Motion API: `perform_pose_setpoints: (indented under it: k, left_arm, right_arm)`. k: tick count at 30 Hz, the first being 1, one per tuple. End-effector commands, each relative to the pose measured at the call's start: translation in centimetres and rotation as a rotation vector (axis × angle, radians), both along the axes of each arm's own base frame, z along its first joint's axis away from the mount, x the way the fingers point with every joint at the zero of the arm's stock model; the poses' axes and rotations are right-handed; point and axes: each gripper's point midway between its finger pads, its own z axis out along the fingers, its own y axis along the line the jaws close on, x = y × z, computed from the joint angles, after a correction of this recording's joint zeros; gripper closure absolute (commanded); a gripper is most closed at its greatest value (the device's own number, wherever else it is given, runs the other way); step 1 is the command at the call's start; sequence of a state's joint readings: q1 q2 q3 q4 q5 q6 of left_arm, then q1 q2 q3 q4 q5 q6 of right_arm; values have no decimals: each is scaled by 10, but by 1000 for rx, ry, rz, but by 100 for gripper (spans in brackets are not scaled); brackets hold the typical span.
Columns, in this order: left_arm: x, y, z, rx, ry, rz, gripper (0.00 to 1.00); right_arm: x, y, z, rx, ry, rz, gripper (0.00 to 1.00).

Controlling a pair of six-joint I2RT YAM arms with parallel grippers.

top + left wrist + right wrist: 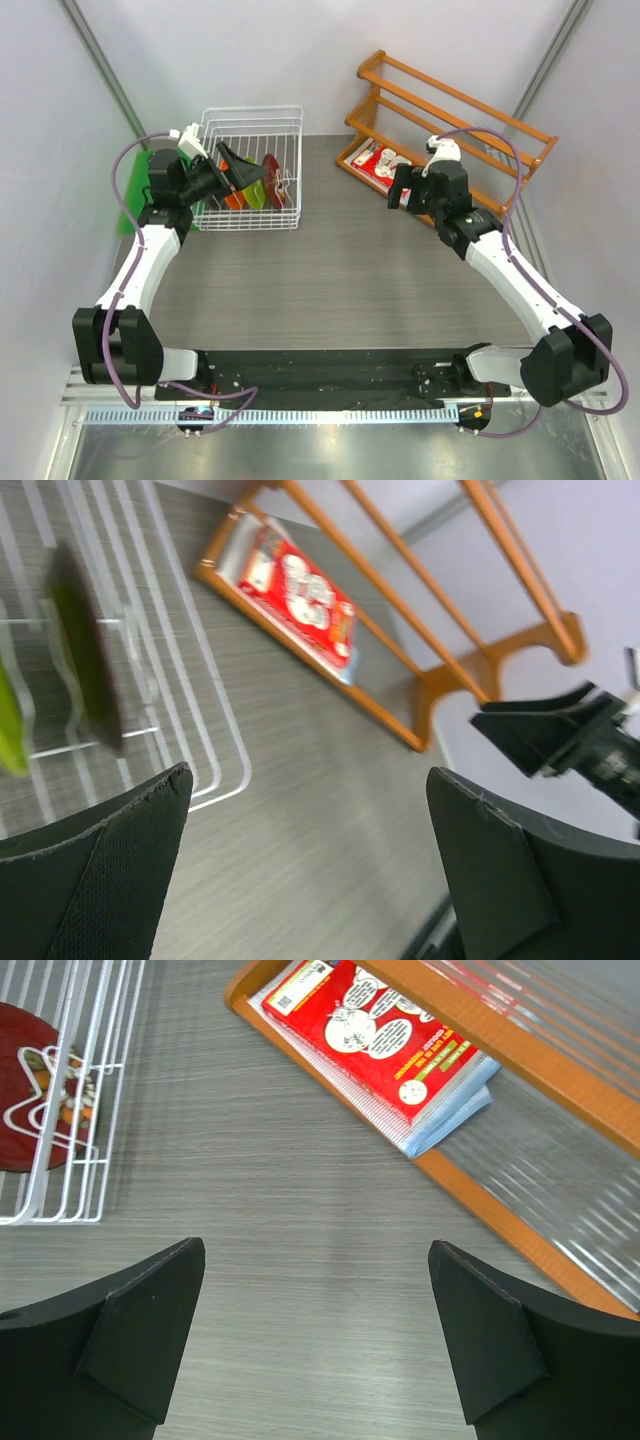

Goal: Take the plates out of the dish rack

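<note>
The white wire dish rack (pixel 285 120) stands at the back left. Plates stand upright in it: dark red patterned (pixel 272 180), lime green (pixel 256 192) and orange (pixel 235 199); the blue-grey plate is hidden. My left gripper (pixel 240 172) is open and empty, over the rack beside the plates. In the left wrist view the gripper (pixel 308 780) is open over bare table, with a dark plate edge-on (pixel 85 650), the lime green plate (pixel 10 730) and rack wires (pixel 215 730) at left. My right gripper (pixel 400 186) (pixel 315 1250) is open and empty; its view shows the dark red plate (pixel 25 1100) behind rack wires (pixel 90 1090).
An orange-brown wooden slatted shelf rack (pixel 470 110) (pixel 440 685) (pixel 500 1215) stands at the back right, with a red-and-white packet (pixel 380 165) (pixel 300 590) (pixel 385 1030) on its lower shelf. A green object (pixel 127 215) lies left of the dish rack at the table's edge.
</note>
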State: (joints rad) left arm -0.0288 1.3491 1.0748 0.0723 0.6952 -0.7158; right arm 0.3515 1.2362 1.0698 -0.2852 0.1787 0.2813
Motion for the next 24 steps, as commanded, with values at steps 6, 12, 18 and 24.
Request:
perform_pose_setpoints:
  k: [6,12,18,24]
  left_arm:
    - [16,20,27,126,-198,112,1]
    - [59,26,5,166,-152,151,1]
    - [101,19,-37,292,-97,232,1]
    - [121,0,-61,476,-98,320,1]
  right_arm:
    - [40,-11,18,-115,-70,-74,0]
    - [55,-11,5,-162,-40,-80,0]
    - [64,-10,-12,-188,-3,-81,0]
    - [66,-13,-20,-220,11,-90,0]
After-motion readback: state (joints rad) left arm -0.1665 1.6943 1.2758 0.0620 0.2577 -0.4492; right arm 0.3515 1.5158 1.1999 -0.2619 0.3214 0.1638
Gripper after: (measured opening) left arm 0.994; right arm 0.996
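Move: The dark red plate, rightmost in the dish rack, stands about 14 cm ahead of the left hand, nearly in line with it (1 cm right) and some 17 cm below. The green plate is roughly 4 cm left of the red one, the orange plate about 8 cm left, both a touch nearer. From the right hand the red plate lies about 14 cm ahead, 24 cm left and 12 cm lower; the red packet on the wooden shelf is some 18 cm straight ahead, 18 cm below. Forward, then increasingly down, the left hand closes on the dark red plate from above the rack, some 10 cm out and 8 cm lower, after a small shift left that it later takes back. Its wrist rolls left side up about 20 degrees and swings counter-clockwise, tipping the open fingers down. The right hand, also open, eases about 5 cm forward and 5 cm down towards the shelf's red packet. ##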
